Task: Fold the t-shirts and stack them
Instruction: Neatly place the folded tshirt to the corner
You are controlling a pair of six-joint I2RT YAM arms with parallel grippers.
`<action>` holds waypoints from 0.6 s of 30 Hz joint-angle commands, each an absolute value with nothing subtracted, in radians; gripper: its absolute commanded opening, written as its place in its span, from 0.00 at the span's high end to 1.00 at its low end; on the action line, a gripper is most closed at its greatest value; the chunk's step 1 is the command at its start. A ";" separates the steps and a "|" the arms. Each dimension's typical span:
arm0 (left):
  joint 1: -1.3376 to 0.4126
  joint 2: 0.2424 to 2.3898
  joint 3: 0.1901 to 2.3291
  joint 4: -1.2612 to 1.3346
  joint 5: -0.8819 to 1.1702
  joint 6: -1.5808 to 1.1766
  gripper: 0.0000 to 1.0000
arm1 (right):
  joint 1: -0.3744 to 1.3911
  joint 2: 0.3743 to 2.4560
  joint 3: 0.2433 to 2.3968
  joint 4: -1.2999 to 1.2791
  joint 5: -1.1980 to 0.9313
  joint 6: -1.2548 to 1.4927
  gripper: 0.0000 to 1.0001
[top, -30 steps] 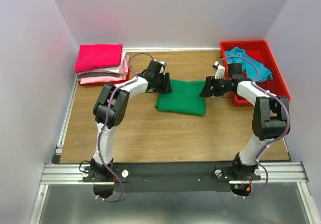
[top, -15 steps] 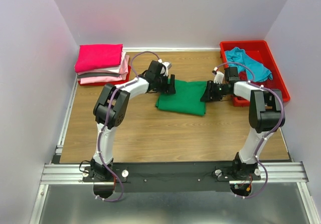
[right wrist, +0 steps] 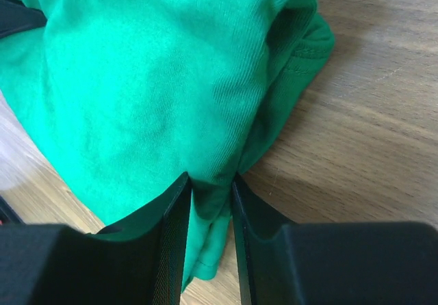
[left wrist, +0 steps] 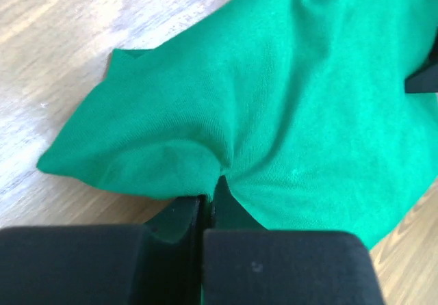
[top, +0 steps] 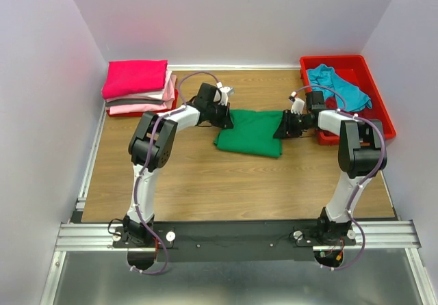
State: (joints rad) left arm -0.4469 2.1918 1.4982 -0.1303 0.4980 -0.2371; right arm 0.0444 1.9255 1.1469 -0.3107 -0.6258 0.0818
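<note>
The folded bright green t-shirt point(top: 250, 133) lies in the middle of the table. My left gripper point(top: 226, 118) is shut on its left edge; in the left wrist view point(left wrist: 209, 202) the jaws pinch a fold of the green cloth point(left wrist: 274, 100). My right gripper point(top: 281, 127) is shut on its right edge; in the right wrist view point(right wrist: 211, 195) a thick bunch of green cloth point(right wrist: 150, 79) sits between the jaws. A stack of folded shirts point(top: 137, 85), hot pink on top of light pink and dark red, lies at the far left. A teal shirt point(top: 339, 86) lies crumpled in the red bin.
The red plastic bin point(top: 373, 89) stands at the far right, close behind my right arm. White walls enclose the wooden table point(top: 205, 175) on three sides. A metal rail point(top: 233, 236) runs along the near edge.
Both grippers have closed in on the green shirt's side edges and shut on the cloth. The shirt's left edge has bunched slightly inward.
</note>
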 commanded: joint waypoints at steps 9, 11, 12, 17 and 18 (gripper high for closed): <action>-0.362 2.034 1.200 -0.020 0.713 -0.239 1.00 | 0.038 1.824 1.196 -0.460 -0.670 -0.115 0.20; -0.338 1.955 1.152 0.024 0.694 -0.236 1.00 | 0.023 1.754 1.187 -0.465 -0.673 -0.158 0.08; -0.336 1.907 1.144 0.023 0.668 -0.221 1.00 | 0.015 1.734 1.183 -0.466 -0.678 -0.181 0.06; -0.336 1.784 1.175 -0.107 0.310 -0.126 1.00 | -0.043 1.709 1.177 -0.463 -0.709 -0.187 0.00; -0.336 1.766 1.183 -0.124 0.261 -0.117 1.00 | -0.049 1.710 1.174 -0.465 -0.715 -0.189 0.00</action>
State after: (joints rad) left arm -0.3363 1.8660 1.1389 -0.0631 0.5213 -0.1997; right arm -0.0105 1.7081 1.1770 -0.4294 -0.6811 -0.1425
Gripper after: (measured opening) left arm 0.023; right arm 0.993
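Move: The left gripper already pinches the left part of the green t-shirt; the shirt's middle is about 7 cm to its right and 3 cm back, just under pad height. The stack of folded shirts in the far-left corner stands some 26 cm left of the left gripper, 9 cm farther out, its middle about 3 cm higher. From the right gripper, around the shirt's right edge, the shirt's middle is roughly 9 cm left, level fore and aft, with the red bin about 20 cm right and 10 cm ahead. Keep the left gripper shut on the green t-shirt and draw it back about 5 cm while swinging left, then carry on left towards the folded stack, some 7 cm in all, rising a few centimetres at the end. Meanwhile open the right gripper wide to let go of the shirt's right edge, and lift it clear by about 8 cm, its fingers tipping up some 15 degrees. ##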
